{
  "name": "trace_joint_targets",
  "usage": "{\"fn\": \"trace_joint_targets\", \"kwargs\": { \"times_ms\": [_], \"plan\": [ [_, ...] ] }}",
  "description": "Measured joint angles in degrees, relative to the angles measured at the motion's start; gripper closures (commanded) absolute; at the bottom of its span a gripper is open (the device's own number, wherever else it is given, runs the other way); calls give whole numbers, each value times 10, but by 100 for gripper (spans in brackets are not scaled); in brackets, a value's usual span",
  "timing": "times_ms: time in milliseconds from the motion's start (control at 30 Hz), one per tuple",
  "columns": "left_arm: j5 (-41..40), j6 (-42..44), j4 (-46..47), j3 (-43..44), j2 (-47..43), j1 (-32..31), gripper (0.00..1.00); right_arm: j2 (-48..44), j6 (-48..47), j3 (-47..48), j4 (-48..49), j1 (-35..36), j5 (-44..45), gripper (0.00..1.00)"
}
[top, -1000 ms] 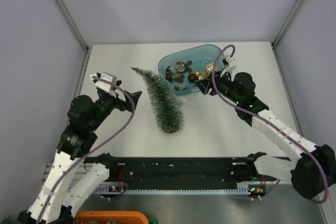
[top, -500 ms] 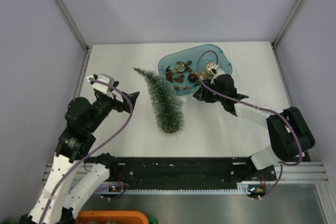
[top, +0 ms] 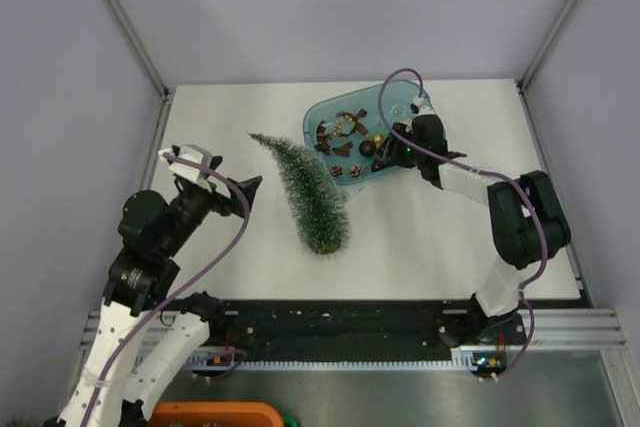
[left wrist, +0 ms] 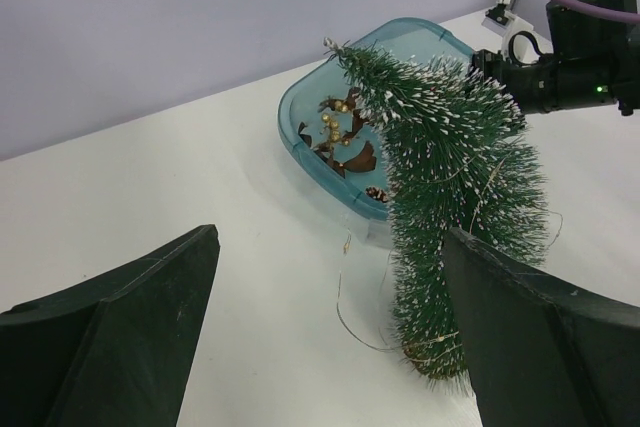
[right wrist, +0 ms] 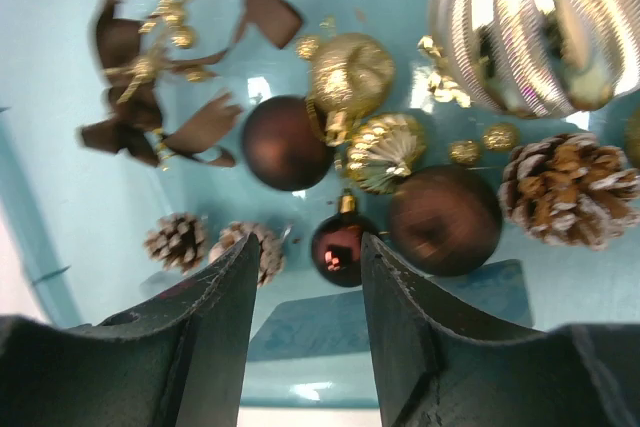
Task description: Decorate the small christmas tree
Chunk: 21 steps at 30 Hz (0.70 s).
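Note:
The small christmas tree (top: 312, 193) stands tilted mid-table, its tip leaning toward the back left; in the left wrist view the tree (left wrist: 450, 177) rises just inside the right finger. My left gripper (top: 240, 187) is open and empty, a short way left of the tree, with bare table between its fingers (left wrist: 120, 337). My right gripper (top: 393, 152) hangs over the blue tray (top: 420, 107), its jaws partly open. A small glossy brown ball (right wrist: 340, 247) lies on the tray floor just beyond the gap between the right fingertips (right wrist: 225, 277), not gripped.
The tray floor (right wrist: 80, 197) holds a big gold striped ball (right wrist: 520, 27), two matte brown balls (right wrist: 285, 142), pinecones (right wrist: 570, 187), brown ribbon bows (right wrist: 150, 77) and small gold pieces. A thin wire (left wrist: 360, 317) trails on the table by the tree's base. Enclosure walls ring the table.
My right arm folded back and its gripper swung down over the right part of the tray. The left arm drew back slightly. The tree stayed put.

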Motion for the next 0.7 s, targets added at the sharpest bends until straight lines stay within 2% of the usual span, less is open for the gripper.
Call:
{"fn": "trace_joint_targets", "kwargs": {
  "times_ms": [467,700],
  "plan": [
    [6,1,-1,-9,-10,4,1,16,-24,67,-54,-59,67,56],
    [8,12,-1,-12,-10,4,1,-78,-16,29,-86,-58,83,56]
  ]
}}
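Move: The right hand hangs low in the bin, with the bin's right end about 9 cm to its right and 5 cm farther out. The small red ball lies about 4 cm below the fingers, 1 cm left; the large striped gold ball is some 5 cm ahead and 3 cm right. From the raised left hand, the bin's right end is roughly 32 cm right, 12 cm ahead and 25 cm below. Empty right hand sweeps 7 cm right towards the bin's right end, then rises about 5 cm, drawing back. ##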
